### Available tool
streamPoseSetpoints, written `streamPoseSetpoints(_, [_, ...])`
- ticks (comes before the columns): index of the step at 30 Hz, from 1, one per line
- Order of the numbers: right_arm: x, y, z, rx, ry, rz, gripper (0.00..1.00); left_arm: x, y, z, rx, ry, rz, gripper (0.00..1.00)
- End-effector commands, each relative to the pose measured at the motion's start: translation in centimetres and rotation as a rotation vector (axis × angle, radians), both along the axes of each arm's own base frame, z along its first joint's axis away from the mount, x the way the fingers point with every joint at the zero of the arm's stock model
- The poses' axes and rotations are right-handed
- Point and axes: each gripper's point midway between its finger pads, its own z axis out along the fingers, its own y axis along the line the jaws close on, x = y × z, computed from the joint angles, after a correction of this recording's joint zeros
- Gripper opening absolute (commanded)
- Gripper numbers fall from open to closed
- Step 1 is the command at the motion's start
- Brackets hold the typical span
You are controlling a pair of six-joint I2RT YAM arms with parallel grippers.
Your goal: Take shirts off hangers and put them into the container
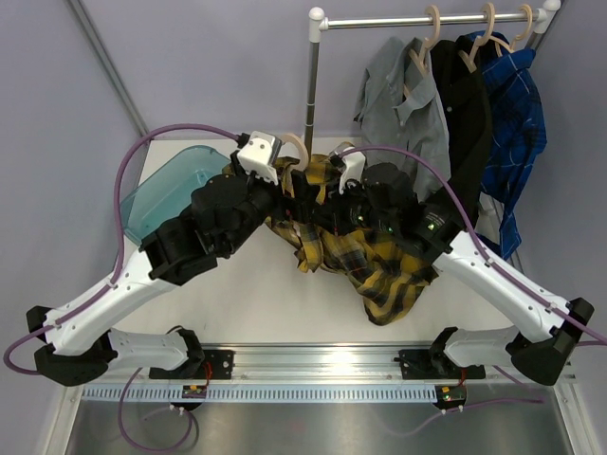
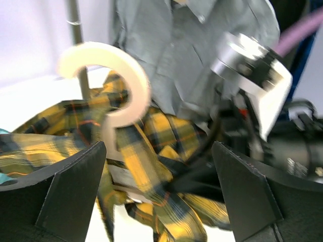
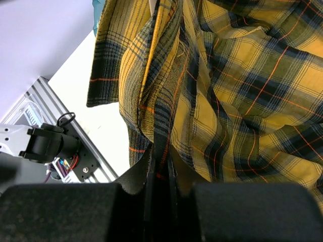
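Note:
The yellow-and-black plaid shirt (image 1: 370,256) hangs bunched over the middle of the table, still on its pale hanger, whose hook (image 1: 296,147) sticks up behind the wrists. My right gripper (image 3: 160,154) is shut on a dark fold of that shirt (image 3: 242,91). My left gripper (image 2: 159,146) stands open just short of the hook (image 2: 123,75), with plaid cloth (image 2: 151,166) between its fingers but not pinched. The teal container (image 1: 166,190) lies at the left, behind the left arm. Grey (image 1: 403,104), black (image 1: 465,104) and blue plaid (image 1: 517,123) shirts hang on hangers (image 1: 432,24) at the back right.
The white-and-metal rail stand (image 1: 313,76) rises just behind the two wrists. The right arm's wrist body (image 2: 252,80) sits close in front of my left fingers. A metal mounting rail (image 1: 313,365) runs along the near table edge.

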Motion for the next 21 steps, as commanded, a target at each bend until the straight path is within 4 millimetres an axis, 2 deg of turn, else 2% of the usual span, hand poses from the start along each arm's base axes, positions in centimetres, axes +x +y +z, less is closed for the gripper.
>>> streamPoseSetpoints(1, [-0.5,0.3,3.9,0.108,-0.094,0.017,0.00,0.9,1.6,4.0,-0.129,-0.082,0.100,0.90])
streamPoseSetpoints(5, [-0.8,0.2,4.3,0.118,-0.099,0.024,0.00,1.7,1.6,4.4,-0.096,-0.112,0.130,0.84])
streamPoseSetpoints(15, [-0.9,0.5,4.5,0.125,-0.098,0.038,0.00,2.8,-0.2,5.3,-0.062,-0.138,0.117,0.75])
streamPoseSetpoints(21, [-1.2,0.5,4.5,0.128,-0.097,0.052,0.00,4.5,-0.7,4.6,-0.038,-0.116,0.131,0.68])
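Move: About 4 cm ahead of the left hand, 1 cm to its left and 3 cm above is the hook of the plaid shirt's hanger. The plaid shirt's body spreads some 11 cm to the right, 3 cm ahead and 12 cm lower; the container lies roughly 22 cm ahead, 29 cm left and 36 cm below. From the right hand, closed on the shirt, the hook is about 6 cm ahead, 6 cm left and 7 cm up. Reaching for the hanger hook, the left hand goes forward about 4 cm, rising some 2 cm and finally easing a little right, while its wrist turns about 5 degrees counter-clockwise and tips slightly up. Its wide-open fingers close part way around the hook's stem without shutting. The right hand stays in place and keeps the plaid shirt pinched, holding it steady. ##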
